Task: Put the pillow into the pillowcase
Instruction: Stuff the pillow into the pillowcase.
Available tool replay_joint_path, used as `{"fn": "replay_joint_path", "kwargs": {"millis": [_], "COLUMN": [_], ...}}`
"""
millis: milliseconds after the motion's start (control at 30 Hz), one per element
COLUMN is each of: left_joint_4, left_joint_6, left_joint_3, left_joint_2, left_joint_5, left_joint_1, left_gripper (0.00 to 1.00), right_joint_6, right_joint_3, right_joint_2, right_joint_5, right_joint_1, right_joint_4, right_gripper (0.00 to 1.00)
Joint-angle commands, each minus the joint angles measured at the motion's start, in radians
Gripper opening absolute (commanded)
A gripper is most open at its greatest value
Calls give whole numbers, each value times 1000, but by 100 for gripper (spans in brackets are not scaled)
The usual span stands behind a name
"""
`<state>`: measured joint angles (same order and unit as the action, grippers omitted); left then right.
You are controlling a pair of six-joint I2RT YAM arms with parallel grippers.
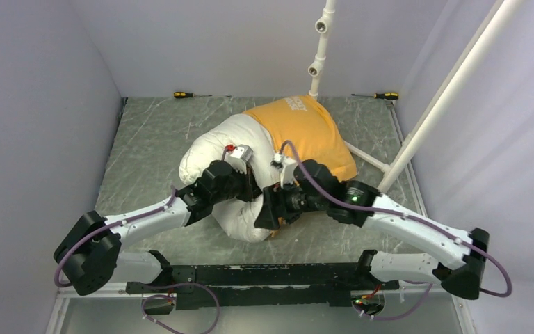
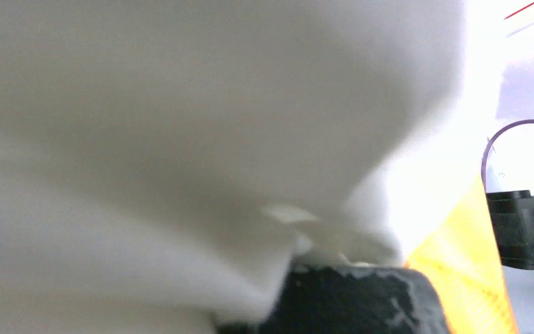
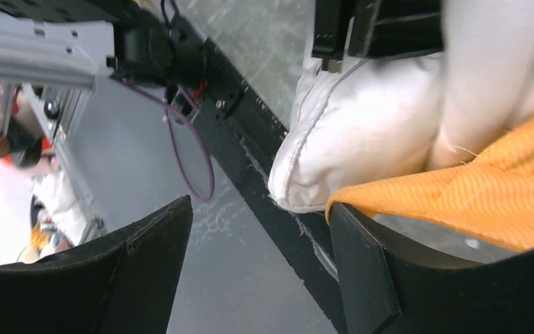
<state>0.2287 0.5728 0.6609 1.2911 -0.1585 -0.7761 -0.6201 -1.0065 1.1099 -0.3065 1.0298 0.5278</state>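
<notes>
The white pillow lies mid-table, its far right end inside the orange pillowcase; its near left part is bare. My left gripper presses into the pillow's middle, shut on a fold of it. In the left wrist view white pillow fills the picture above one black finger, with the pillowcase at the right. My right gripper stands open at the pillow's near end with nothing between its fingers. The pillowcase hem drapes over the right fingertip, beside a pillow corner.
Two screwdrivers lie along the back wall. A white pipe frame rises at the right, its upright behind the pillowcase. Grey walls close in left, back and right. A black rail runs along the near edge.
</notes>
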Motion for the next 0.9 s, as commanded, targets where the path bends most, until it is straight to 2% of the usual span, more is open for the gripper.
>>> {"fn": "replay_joint_path", "kwargs": {"millis": [0, 167, 300, 367, 433, 533, 633, 867], "left_joint_4": [55, 43, 34, 23, 9, -14, -26, -45], "left_joint_6": [44, 45, 45, 46, 46, 47, 55, 60], "left_joint_3": [-32, -31, -29, -28, -27, -34, -50, -73], "left_joint_2": [49, 48, 50, 47, 38, 6, -27, -69], "left_joint_5": [87, 78, 79, 79, 78, 84, 97, 115], "left_joint_1": [-5, -9, -14, -15, -17, -22, -27, -34], "left_gripper": [0, 0, 0, 0, 0, 0, 0, 0], "right_joint_6": [-4, 7, 20, 39, 62, 67, 68, 80], "right_joint_3": [-159, -277, -312, -343, -385, -405, -355, -242], "right_joint_2": [-102, -118, -108, -53, 31, 105, 124, 165], "right_joint_5": [255, 513, 635, 670, 702, 709, 652, 511], "right_joint_1": [9, 8, -4, -31, -60, -136, -221, -254], "right_joint_4": [183, 251, 224, 240, 274, 296, 252, 132], "right_gripper": [75, 70, 70, 59, 55, 46, 39, 42]}}
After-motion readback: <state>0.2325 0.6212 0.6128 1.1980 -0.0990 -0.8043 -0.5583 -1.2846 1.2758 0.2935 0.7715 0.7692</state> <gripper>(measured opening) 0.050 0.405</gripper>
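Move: The right hand's next grip is the pillowcase cloth by its opening rim, about 15 cm ahead, 8 cm to its right and some 4 cm below. The left gripper is about 6 cm ahead and 5 cm to the left of the right hand. The stuffed far part of the case lies some 25 cm ahead and 16 cm right of it. From the left hand, which already grips the pillow, that rim cloth lies roughly 8 cm ahead and 14 cm to the right. The open, empty right hand pulls away from the loose near edge of the pillowcase, rising about 11 cm while going forward and right, then carries on forward and sinks nearly all of that again, ending some 16 cm farther out and 10 cm to the right, over the case just beside its rim. On the way its wrist swings clockwise about 40 degrees and tips the fingers more steeply down as they close to roughly half their gap without shutting, while the left hand keeps its pinch on the pillow almost in place. ##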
